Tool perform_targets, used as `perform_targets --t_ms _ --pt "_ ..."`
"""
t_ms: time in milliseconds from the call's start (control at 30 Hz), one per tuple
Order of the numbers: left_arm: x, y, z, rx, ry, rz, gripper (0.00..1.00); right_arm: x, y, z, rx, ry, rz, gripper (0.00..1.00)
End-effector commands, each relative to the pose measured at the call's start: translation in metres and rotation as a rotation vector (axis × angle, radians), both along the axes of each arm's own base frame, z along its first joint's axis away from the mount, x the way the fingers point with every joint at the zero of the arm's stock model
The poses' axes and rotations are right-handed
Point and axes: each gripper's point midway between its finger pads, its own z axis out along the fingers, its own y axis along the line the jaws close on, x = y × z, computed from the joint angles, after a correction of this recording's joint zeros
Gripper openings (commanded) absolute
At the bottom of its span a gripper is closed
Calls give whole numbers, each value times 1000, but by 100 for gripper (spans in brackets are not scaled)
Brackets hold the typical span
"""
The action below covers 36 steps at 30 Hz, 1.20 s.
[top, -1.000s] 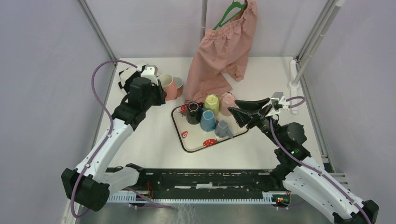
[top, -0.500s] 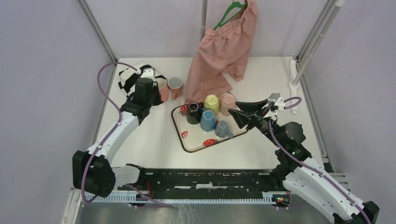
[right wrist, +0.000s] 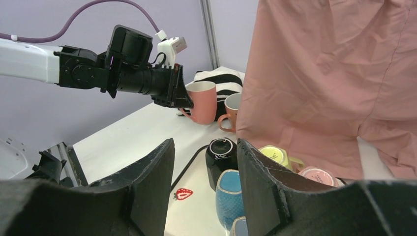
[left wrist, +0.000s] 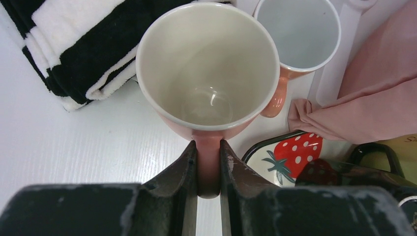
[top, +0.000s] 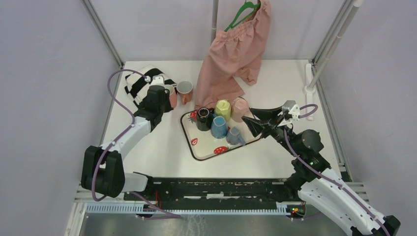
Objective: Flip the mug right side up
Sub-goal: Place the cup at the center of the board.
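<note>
A pink mug (left wrist: pixel 206 64) stands mouth up with its cream inside showing, beside a striped towel (left wrist: pixel 74 44). My left gripper (left wrist: pixel 208 147) is shut on its handle, one finger on each side. In the top view the left gripper (top: pixel 164 96) and pink mug (top: pixel 172 96) are at the table's back left. The right wrist view shows the pink mug (right wrist: pixel 204 101) upright, at or just above the tabletop. My right gripper (top: pixel 248 119) hovers open and empty by the tray's right end. Seen from the right wrist, the right gripper (right wrist: pixel 205 145) is over the tray's mugs.
An orange mug (top: pixel 185 89) stands upright right of the pink one. A strawberry tray (top: pixel 206 147) carries several upside-down mugs: black (top: pixel 204 118), yellow (top: pixel 223 108), pink (top: pixel 239 107), blue (top: pixel 219 127) among them. Pink shorts (top: pixel 231 54) hang down to the table behind the tray.
The left arm has stretched out and dropped towards the table, lowering the pink mug, still mouth up. The right arm has barely moved.
</note>
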Motion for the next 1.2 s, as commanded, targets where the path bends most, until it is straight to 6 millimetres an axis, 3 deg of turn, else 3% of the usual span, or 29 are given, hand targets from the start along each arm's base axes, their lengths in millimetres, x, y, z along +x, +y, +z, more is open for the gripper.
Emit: perform_targets --t_ms 0,600,1167 --pt "29 -1 41 -83 -198 68 2 -2 -6 24 7 -59 -25 56" --pt "43 -4 -1 -61 -156 74 2 -1 -3 19 -7 -54 -14 56" --pt "36 -15 -33 -84 -104 69 5 2 1 16 -18 -42 -6 57"
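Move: The left hand already holds the pink mug upright by its handle. The bare spot it is taken to lies about 8 cm ahead and 1 cm right, with the table top some 10 cm below. Beside the spot stands the orange mug, 10 cm ahead and 8 cm right; the striped towel lies 13 cm ahead and 11 cm left, the black mug 3 cm back and 16 cm right. From the right hand the spot is some 25 cm ahead, 36 cm left, 28 cm below. The left hand lowers the pink mug about 5 cm towards the bare table beside the orange mug, easing some 2 cm forward on the way so that the mug comes in close along the orange mug's left, handle side. The fingers keep their pinch on the handle and the wrist holds its slant almost unchanged, mug opening up, while the sinking slows almost to nothing at the end. ##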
